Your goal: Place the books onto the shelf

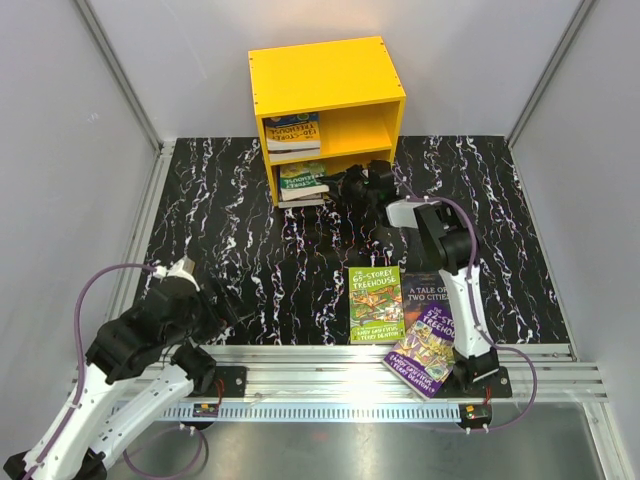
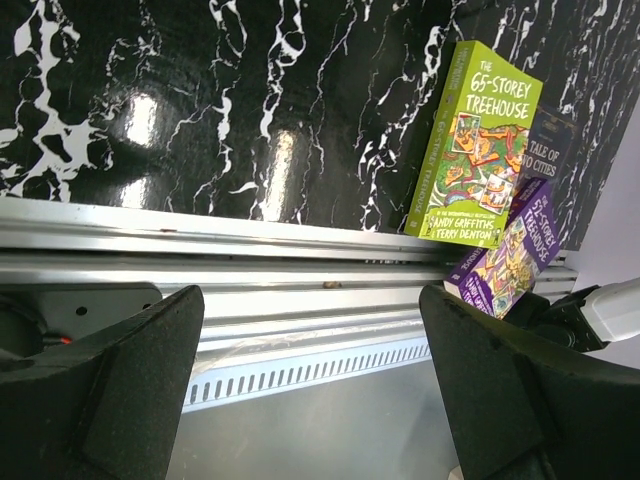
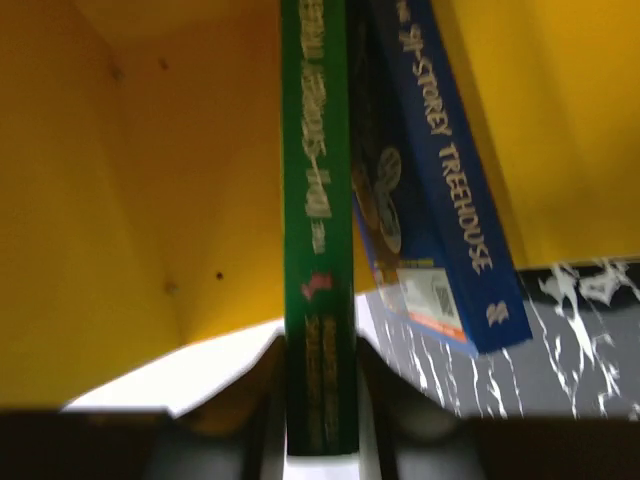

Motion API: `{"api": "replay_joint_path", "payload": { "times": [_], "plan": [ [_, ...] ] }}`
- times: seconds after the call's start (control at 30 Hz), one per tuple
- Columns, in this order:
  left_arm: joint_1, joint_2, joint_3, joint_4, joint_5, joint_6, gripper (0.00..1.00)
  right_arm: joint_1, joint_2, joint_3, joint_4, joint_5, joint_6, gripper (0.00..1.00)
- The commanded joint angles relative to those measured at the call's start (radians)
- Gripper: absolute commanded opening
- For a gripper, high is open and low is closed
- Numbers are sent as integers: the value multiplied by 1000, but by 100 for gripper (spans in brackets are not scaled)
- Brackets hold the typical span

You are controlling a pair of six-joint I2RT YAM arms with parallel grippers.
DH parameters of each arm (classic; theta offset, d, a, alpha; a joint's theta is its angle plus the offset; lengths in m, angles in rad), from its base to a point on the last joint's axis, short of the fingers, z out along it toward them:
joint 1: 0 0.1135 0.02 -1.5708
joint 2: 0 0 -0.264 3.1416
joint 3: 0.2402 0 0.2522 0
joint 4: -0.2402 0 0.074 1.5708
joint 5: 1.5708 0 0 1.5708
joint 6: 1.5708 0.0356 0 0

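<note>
The yellow shelf [image 1: 325, 75] stands at the back of the table. A stack of books [image 1: 292, 133] lies in its upper compartment. My right gripper [image 1: 347, 186] reaches into the lower compartment, shut on the spine of a green book [image 3: 318, 250] [image 1: 302, 178]. In the right wrist view a blue "Treehouse" book [image 3: 440, 200] lies flat beneath the green one, on the yellow shelf floor. On the table lie a green "65-Storey Treehouse" [image 1: 375, 303] [image 2: 480, 150], a dark "A Tale of Two Cities" [image 1: 428, 288] and a purple book [image 1: 425, 345] [image 2: 510, 250]. My left gripper [image 1: 218, 308] [image 2: 310, 330] hangs open over the near rail, holding nothing.
The table top is black marble-patterned [image 1: 240, 230], with grey walls on three sides. A metal rail [image 1: 350, 365] runs along the near edge and carries both arm bases. The purple book overlaps this rail beside the right arm's base [image 1: 475, 370].
</note>
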Motion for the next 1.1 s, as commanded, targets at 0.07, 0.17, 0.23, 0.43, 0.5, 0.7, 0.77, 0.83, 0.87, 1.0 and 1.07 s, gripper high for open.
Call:
{"api": "replay_joint_path", "payload": {
  "times": [0.07,0.17,0.23,0.43,0.5,0.7,0.77,0.83,0.87,1.0,1.07],
  "plan": [
    [5,-12,21,-16,-16,-18,90,33,133,195,20,-48,15,2],
    [3,-5,21,-13,-16,-17,90,44,168,228,1,-57,18,11],
    [5,-2,25,-13,-21,-15,90,51,179,221,1,-62,27,11],
    [5,5,19,5,-21,-17,90,56,128,150,-46,-73,-12,100],
    [5,15,17,19,-18,-17,90,57,92,131,-83,-82,-46,100],
    [5,34,10,60,-7,-20,90,56,-36,56,-236,-74,-175,100],
    [3,38,14,65,-10,-21,89,56,-65,37,-279,-70,-209,100],
    [5,44,19,65,-16,-21,89,54,-111,13,-342,-59,-253,100],
    [3,45,27,65,-21,-20,89,53,-126,5,-383,-51,-284,100],
    [5,51,40,62,-39,-17,89,33,-236,-67,-456,-34,-344,100],
    [3,57,42,62,-44,-5,89,15,-290,-134,-483,-34,-374,100]
  ]
}}
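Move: The right gripper still pinches the green 104-Storey book by its spine, inside the lower shelf. The lower stack, with the blue Treehouse book on top, is centred about 6 cm ahead of this hand, 8 cm left and 3 cm below. The 130-Storey stack on the upper shelf is roughly 6 cm ahead, 8 cm left and 13 cm up. From the left hand, the lower stack lies some 45 cm ahead, 11 cm right and 10 cm below. Slide the right gripper about 4 cm left and slightly forward, carrying the green book farther in over the blue one, then open the fingers wide to let go of its spine. Draw the hand back about 9 cm and a little right, sinking slightly towards the end, out of the shelf and clear of the stack, with the wrist turning some 20 degrees. ##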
